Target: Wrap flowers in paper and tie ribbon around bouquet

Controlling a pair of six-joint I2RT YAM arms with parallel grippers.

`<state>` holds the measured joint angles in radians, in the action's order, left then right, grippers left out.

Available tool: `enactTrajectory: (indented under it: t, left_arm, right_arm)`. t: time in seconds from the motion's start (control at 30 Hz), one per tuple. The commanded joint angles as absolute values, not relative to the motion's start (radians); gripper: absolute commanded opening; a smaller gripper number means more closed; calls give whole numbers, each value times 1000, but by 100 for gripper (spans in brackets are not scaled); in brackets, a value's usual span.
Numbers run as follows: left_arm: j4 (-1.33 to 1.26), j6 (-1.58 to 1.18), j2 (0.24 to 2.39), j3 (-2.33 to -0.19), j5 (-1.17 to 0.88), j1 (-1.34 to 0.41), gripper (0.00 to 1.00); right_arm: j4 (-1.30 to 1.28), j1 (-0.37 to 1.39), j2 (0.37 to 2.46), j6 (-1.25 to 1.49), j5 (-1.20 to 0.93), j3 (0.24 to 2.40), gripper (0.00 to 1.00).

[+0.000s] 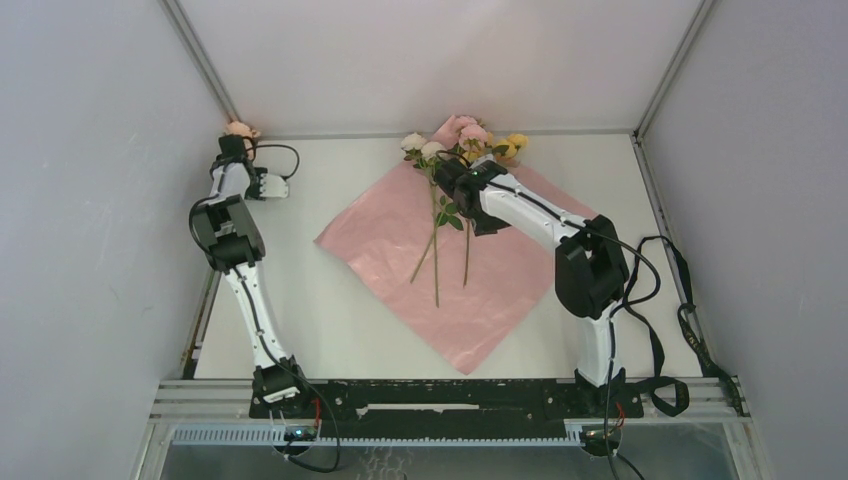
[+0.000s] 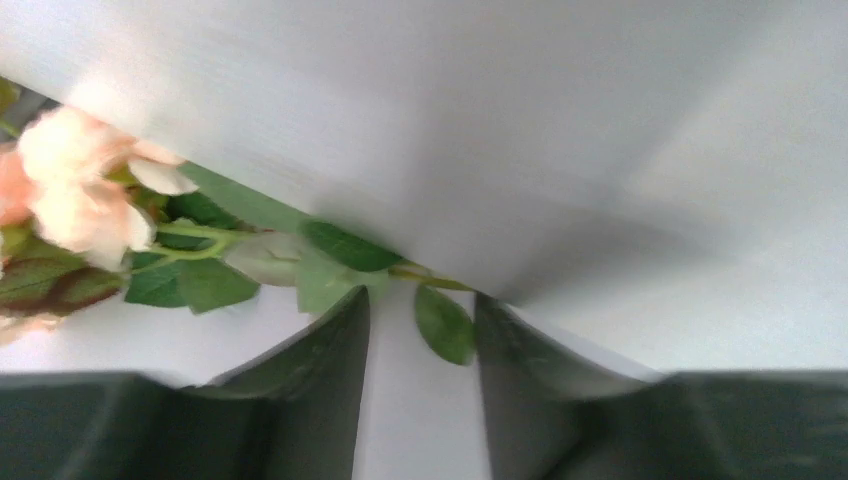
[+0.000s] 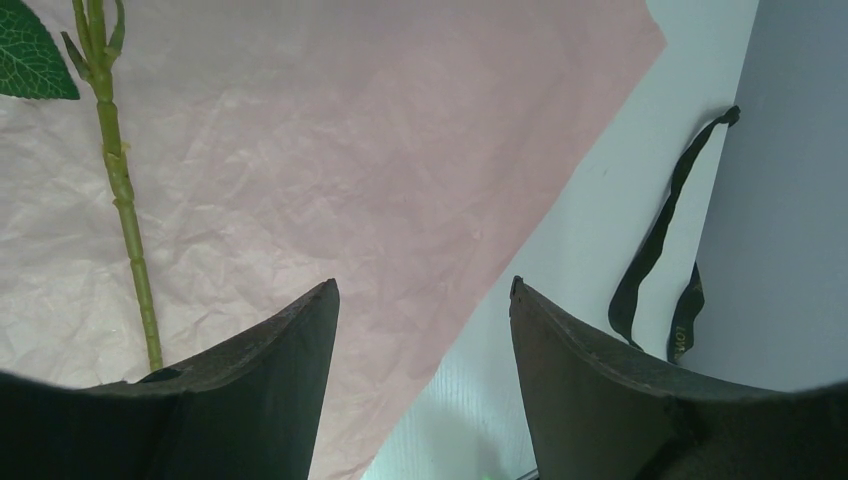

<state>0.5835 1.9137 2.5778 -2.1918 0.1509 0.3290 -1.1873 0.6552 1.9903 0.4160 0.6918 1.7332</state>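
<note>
Several flowers [image 1: 440, 200] lie on the crinkled pink paper [image 1: 500, 280], blooms at its far corner and stems pointing toward me. My right gripper [image 1: 447, 170] hovers over them, open and empty [image 3: 422, 290], with one green stem [image 3: 125, 210] to its left. One more peach-pink flower [image 1: 240, 129] lies in the far left corner against the wall. My left gripper [image 2: 420, 310] is there, jaws apart. That flower's stem [image 2: 430, 277] crosses just beyond the fingertips and a leaf [image 2: 445, 325] hangs between them. The black ribbon [image 3: 655, 240] lies on the table along the right wall [image 1: 700, 345].
Grey walls close in the table on the left, back and right. The left gripper works tight against the back-left corner [image 2: 520, 150]. Black arm cables [image 1: 655, 340] loop near the right arm's base, close to the ribbon.
</note>
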Motion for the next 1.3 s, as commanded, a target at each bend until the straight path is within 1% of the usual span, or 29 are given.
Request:
enactTrajectory:
  t: [0.0, 0.03, 0.07, 0.13, 0.27, 0.43, 0.6, 0.7, 0.83, 1.1, 1.2, 1.27]
  left_arm:
    - [581, 1975, 2586, -2243, 86, 321, 18]
    - [562, 1957, 2584, -2239, 73, 321, 3]
    - [532, 1936, 2581, -2227, 61, 321, 0]
    - [468, 1894, 2573, -2192, 48, 321, 0]
    - [213, 1759, 2545, -2124, 58, 322, 0]
    - [172, 1531, 2473, -2165, 22, 348, 0]
    - [97, 1444, 2286, -1981, -13, 356, 0]
    - [129, 1391, 2189, -1919, -41, 353, 0]
    - [287, 1294, 2037, -1822, -80, 338, 0]
    - [555, 1079, 1630, -1367, -248, 238, 0]
    - [615, 984, 1504, -1216, -310, 206, 0]
    - [648, 982, 1445, -1126, -311, 174, 0]
  right_arm:
    - [-1201, 653, 1996, 415, 713, 1782, 72]
    - [-1200, 651, 1995, 415, 713, 1782, 72]
    - [-1201, 652, 1994, 417, 712, 1780, 72]
    - [-1201, 649, 1990, 417, 712, 1779, 72]
    - [-1202, 650, 1980, 416, 713, 1775, 72]
    - [-1204, 653, 1963, 422, 717, 1770, 72]
    - [-1203, 661, 1946, 427, 718, 1758, 72]
    - [-1203, 674, 1934, 432, 721, 1756, 72]
    - [-1199, 693, 1907, 443, 729, 1735, 72]
    - [-1163, 738, 1804, 475, 743, 1609, 72]
    - [-1145, 753, 1756, 490, 748, 1544, 72]
    - [-1127, 762, 1727, 496, 740, 1503, 73]
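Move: The peach rose's stem runs right between the left hand's open fingertips, within about 1 cm, its blooms some 13 cm ahead in the table's far left corner. The pink paper's middle is around 65 cm to this hand's right and 18 cm nearer the base; the white rose blooms lie 54 cm right and 8 cm farther out. From the right hand, that peach stem is roughly 80 cm left, 24 cm ahead and 11 cm lower. The left fingers shut fully, pinching the peach rose's thin stem, and slide about 3 cm forward down low before lifting it steeply. Already rising, the hand swings back and to the right, nearly 20 cm each way, towards the paper, sinking a little at the end while the wrist turns by almost 50 degrees. Late on, the right hand, still open and empty, draws back some 4 cm. ##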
